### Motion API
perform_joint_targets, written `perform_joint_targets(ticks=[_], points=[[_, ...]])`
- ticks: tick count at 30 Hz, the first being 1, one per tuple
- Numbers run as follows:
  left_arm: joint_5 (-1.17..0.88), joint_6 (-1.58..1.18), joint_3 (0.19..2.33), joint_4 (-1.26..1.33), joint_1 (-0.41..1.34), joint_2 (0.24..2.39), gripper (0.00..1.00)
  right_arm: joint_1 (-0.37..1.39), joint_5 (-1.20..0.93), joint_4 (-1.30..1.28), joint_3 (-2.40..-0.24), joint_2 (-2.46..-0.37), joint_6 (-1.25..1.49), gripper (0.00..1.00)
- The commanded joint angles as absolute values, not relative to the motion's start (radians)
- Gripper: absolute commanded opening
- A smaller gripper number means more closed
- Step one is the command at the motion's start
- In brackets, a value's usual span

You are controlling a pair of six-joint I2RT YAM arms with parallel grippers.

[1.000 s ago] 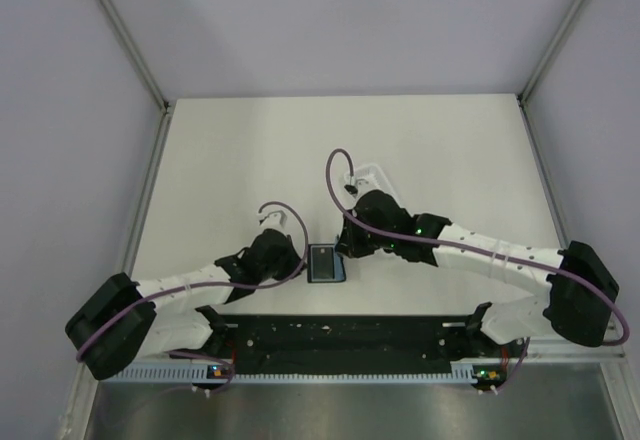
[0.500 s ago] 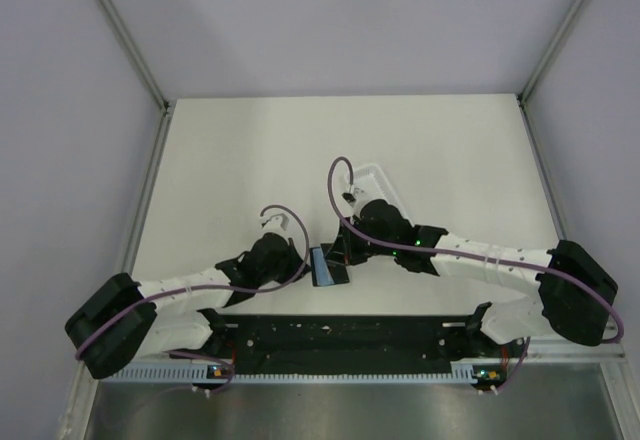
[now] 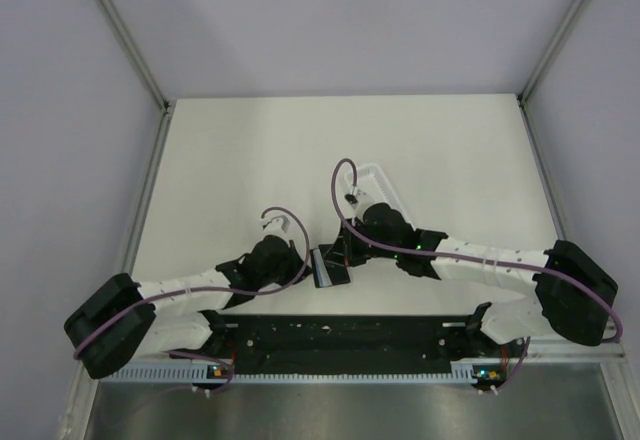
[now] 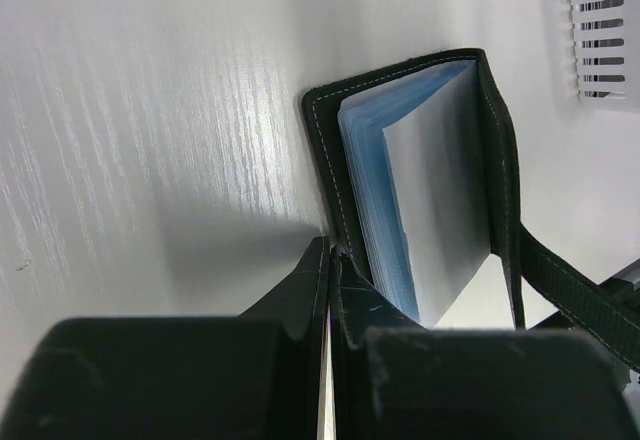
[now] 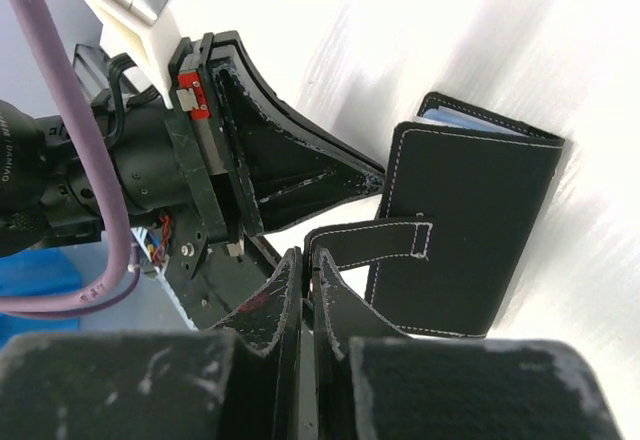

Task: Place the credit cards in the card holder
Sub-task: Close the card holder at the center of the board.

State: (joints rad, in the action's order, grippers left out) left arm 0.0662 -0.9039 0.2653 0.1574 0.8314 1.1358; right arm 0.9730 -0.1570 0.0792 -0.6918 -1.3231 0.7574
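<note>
The card holder point(image 3: 328, 268) is a black stitched wallet, resting on the table and half folded between my two grippers. In the left wrist view its blue-grey sleeves point(image 4: 385, 180) fan out between the covers, and my left gripper point(image 4: 333, 253) is shut on the edge of the near cover. My right gripper point(image 5: 312, 258) is shut on the end of the card holder's closing strap point(image 5: 375, 243), with the black outer cover point(image 5: 470, 230) just beyond. From above, the left gripper point(image 3: 305, 265) and right gripper point(image 3: 345, 255) nearly meet at the wallet. The credit cards are out of view.
A long white ribbed tray point(image 3: 380, 185) lies just behind the right arm, and its slotted end shows at the top right of the left wrist view point(image 4: 600, 30). The black base rail point(image 3: 340, 338) runs along the near edge. White walls enclose the table.
The card holder lay open and flat with its lining up; it has since folded and tilted on edge. The right gripper moved left and nearer, toward the left gripper.
</note>
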Motion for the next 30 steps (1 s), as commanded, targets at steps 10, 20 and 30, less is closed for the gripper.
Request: perform_joint_targets(ticks=[10, 20, 30], points=[[0.112, -0.923, 0.241, 0.005, 0.844, 1.028, 0.00, 0.966, -0.176, 0.241, -0.644, -1.377, 0.798, 0.00], [0.164, -0.922, 0.276, -0.144, 0.844, 0.908, 0.00, 0.965, -0.224, 0.348, -0.638, -1.500, 0.821, 0.00], [0.199, -0.919, 0.290, -0.219, 0.844, 0.836, 0.00, 0.966, -0.250, 0.391, -0.649, -1.600, 0.821, 0.00]])
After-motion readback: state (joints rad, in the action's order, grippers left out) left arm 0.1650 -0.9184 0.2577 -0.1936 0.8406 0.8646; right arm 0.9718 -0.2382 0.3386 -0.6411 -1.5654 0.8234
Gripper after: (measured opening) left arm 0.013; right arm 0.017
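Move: The right hand already pinches the strap of the card holder; the holder's middle lies about 10 cm below this hand and 3 cm ahead, level with it sideways. The left hand's shut fingertips are at the holder's left edge, its middle some 5 cm to their right, 2 cm farther out and about level in height. The white tray stands roughly 16 cm farther out than the holder and 10 cm to its right. Still pinching the strap, the right hand lowers the raised cover onto the pages, sinking nearly 6 cm and drifting some 2 cm left, mostly after a slow start. The left fingertips come free of the holder's left edge, easing back about 2 cm and then going left about 4 cm, just above the board; both grippers stay shut. ##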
